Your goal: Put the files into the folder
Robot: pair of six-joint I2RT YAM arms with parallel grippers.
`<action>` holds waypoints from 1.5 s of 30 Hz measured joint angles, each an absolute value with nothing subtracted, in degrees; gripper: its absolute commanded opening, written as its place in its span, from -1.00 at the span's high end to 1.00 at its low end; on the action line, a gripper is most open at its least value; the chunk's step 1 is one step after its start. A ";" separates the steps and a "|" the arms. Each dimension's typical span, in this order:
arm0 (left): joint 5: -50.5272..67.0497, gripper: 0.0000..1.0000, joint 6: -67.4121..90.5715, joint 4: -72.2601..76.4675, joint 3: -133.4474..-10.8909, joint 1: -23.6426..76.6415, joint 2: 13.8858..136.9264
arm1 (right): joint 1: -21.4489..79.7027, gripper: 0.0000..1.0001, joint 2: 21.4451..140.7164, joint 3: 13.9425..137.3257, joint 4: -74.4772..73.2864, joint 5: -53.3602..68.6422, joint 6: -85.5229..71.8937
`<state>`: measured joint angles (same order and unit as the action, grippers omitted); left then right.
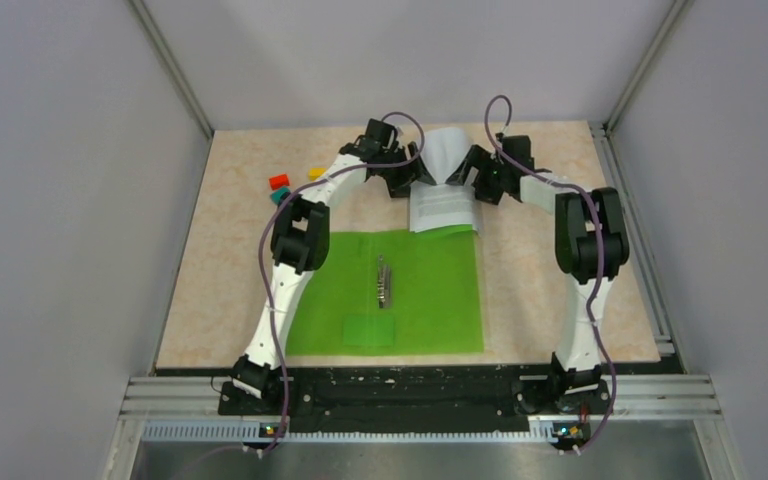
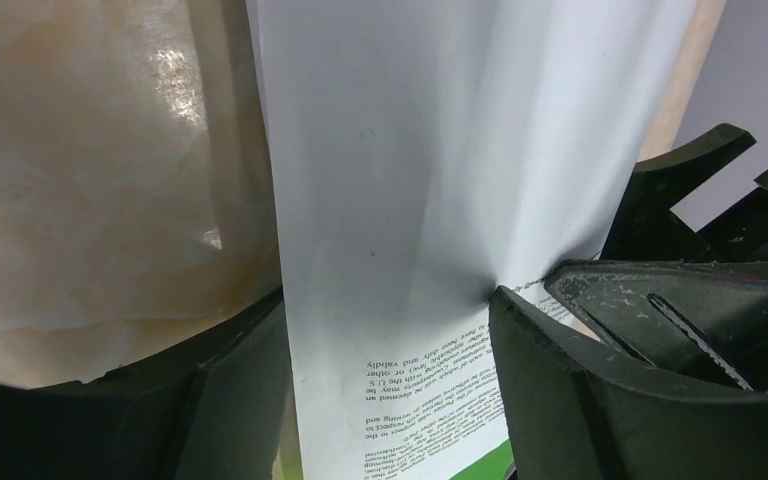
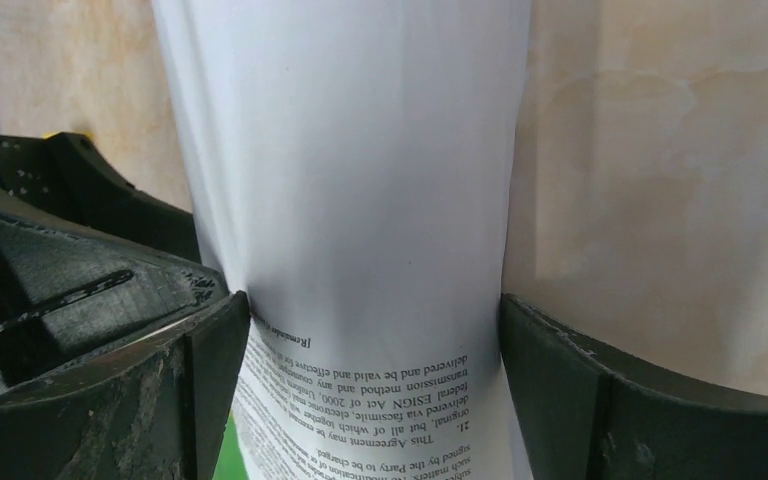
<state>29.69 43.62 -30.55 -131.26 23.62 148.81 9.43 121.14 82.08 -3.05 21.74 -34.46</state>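
Note:
The files [image 1: 445, 208] are white printed sheets lying at the far edge of the open green folder [image 1: 400, 290], their far end bowed up off the table. My left gripper [image 1: 407, 180] and right gripper [image 1: 480, 180] stand on either side of that raised end. In the left wrist view the files [image 2: 410, 200] run between the wide jaws of the left gripper [image 2: 385, 310], and the right finger [image 2: 560, 400] dents the paper. In the right wrist view the files [image 3: 360, 200] bulge between the wide jaws of the right gripper [image 3: 372, 310], touching both. A metal clip [image 1: 385, 282] lies along the folder's spine.
Small red [image 1: 279, 182], yellow [image 1: 315, 171] and teal [image 1: 280, 197] blocks sit at the far left of the beige table [image 1: 560, 300]. Grey walls close in the table on three sides. A strip of folder green shows under the sheets [image 2: 485, 465] [image 3: 222, 450].

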 measured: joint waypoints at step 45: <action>45.50 -0.98 47.00 -2.07 -111.85 14.94 129.69 | 8.08 0.59 125.78 94.48 14.13 49.89 -50.59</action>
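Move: The files, bunched into an arched stack, lie between my hands: the middle is some 5 cm to the left of my right hand and about 1 cm farther out, at roughly fingertip height. From that hand the open green folder's middle is about 26 cm back, 20 cm to the left and 3 cm lower. From my left hand the files' middle is about 6 cm right and 1 cm ahead, with the yellow block 24 cm left and 3 cm farther out. I slide my right hand about 5 cm left against the files, rolling it, and only then shut its fingers on the bunched stack and lift it some 12 cm. My left hand stays beside the stack, easing forward and slightly right, then opens fully, lets go and swings up about 16 cm and 5 cm left, away from the files. ##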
